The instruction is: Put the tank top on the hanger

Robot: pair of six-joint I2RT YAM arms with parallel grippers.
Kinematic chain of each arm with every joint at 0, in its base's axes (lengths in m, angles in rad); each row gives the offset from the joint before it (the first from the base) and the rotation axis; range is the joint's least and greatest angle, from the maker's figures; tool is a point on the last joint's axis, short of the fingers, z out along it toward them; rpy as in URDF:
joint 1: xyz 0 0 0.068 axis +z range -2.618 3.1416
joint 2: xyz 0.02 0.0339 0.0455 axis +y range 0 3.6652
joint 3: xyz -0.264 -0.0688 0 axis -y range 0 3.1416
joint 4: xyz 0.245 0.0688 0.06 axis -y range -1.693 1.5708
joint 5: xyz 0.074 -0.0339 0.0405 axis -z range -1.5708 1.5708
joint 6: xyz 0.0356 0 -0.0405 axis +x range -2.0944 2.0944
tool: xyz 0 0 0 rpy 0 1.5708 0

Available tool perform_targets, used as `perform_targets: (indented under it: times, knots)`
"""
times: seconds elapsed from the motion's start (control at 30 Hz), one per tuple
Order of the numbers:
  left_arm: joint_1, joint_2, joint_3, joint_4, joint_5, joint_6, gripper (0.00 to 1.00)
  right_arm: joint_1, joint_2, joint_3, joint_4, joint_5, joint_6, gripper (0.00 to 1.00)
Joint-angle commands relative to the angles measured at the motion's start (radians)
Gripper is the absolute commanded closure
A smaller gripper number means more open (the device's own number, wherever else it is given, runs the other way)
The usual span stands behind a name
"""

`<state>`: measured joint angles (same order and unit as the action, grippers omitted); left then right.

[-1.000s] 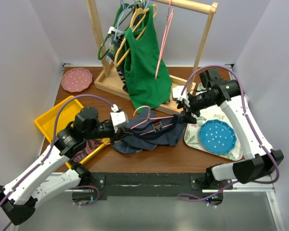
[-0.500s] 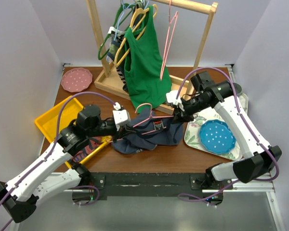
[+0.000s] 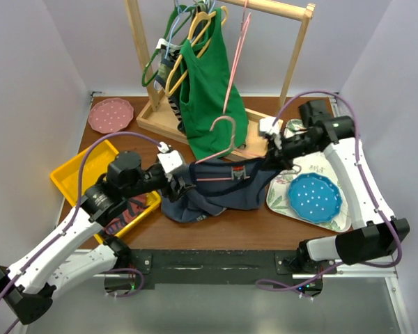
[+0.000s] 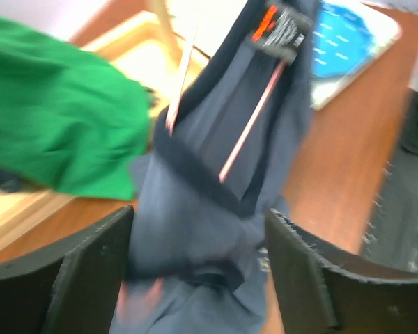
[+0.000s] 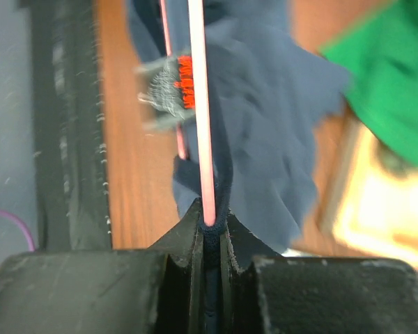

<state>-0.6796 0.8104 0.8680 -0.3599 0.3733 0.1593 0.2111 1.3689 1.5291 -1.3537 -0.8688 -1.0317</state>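
Observation:
The dark navy tank top (image 3: 219,193) lies bunched mid-table with the pink hanger (image 3: 225,132) threaded inside it, hook standing up above the cloth. My right gripper (image 3: 275,156) is shut on the top's right edge together with the hanger's wire end. The right wrist view shows the hanger (image 5: 198,104) and the tank top (image 5: 265,104) hem pinched in my right gripper (image 5: 209,224). My left gripper (image 3: 184,185) is open at the top's left side. In its wrist view the tank top (image 4: 216,229) and hanger (image 4: 254,118) lie between the spread fingers of my left gripper (image 4: 198,278).
A wooden rack (image 3: 292,59) at the back holds a green tank top (image 3: 209,97), coloured hangers and another pink hanger (image 3: 238,56). A yellow tray (image 3: 70,177) sits left and a pink plate (image 3: 110,115) back left. A blue plate (image 3: 313,198) rests on a white tray (image 3: 282,203) at right.
My left gripper has opened and let go of the cloth. My right gripper has shut on the top's edge and hanger end, and the hook now stands upright.

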Motion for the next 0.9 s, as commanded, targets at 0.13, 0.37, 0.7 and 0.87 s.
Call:
perform_targets:
  times: [0.13,0.37,0.7,0.87]
  knots:
    - [0.006,-0.071,-0.032,0.058,-0.385,0.006,0.07,-0.21,-0.108,-0.038,0.007,0.017,0.195,1.0]
    - [0.006,-0.181,-0.113,0.082,-0.514,-0.026,0.05,-0.242,-0.156,0.058,0.254,0.196,0.526,1.0]
    - [0.006,-0.358,-0.228,0.059,-0.524,-0.087,0.05,-0.242,-0.108,0.196,0.294,0.427,0.653,1.0]
    - [0.006,-0.378,-0.244,0.058,-0.524,-0.11,0.05,-0.239,-0.11,0.252,0.376,0.516,0.74,1.0]
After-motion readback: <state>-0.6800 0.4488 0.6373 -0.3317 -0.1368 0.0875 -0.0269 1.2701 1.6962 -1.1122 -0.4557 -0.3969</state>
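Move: The tank top on its pink hanger is still held by the right hand; its middle lies some 14 cm left of that hand, 3 cm back and 5 cm lower. The foot of the rack's right post is about 13 cm ahead and 3 cm right, the blue plate about 16 cm right and 3 cm back, both some 16 cm down. From the already opening left hand, the tank top's middle is about 15 cm right, 2 cm ahead and 5 cm down. The hanger and tank top, still pinched at the right shoulder, are carried by the right hand about 11 cm right, at first nearly level, then also climbing about 8 cm and going forward about 7 cm, while the wrist turns some 50 degrees clockwise. The left hand finishes opening, comes free of the cloth and swings about 10 cm left towards the yellow bin, turning counter-clockwise. ##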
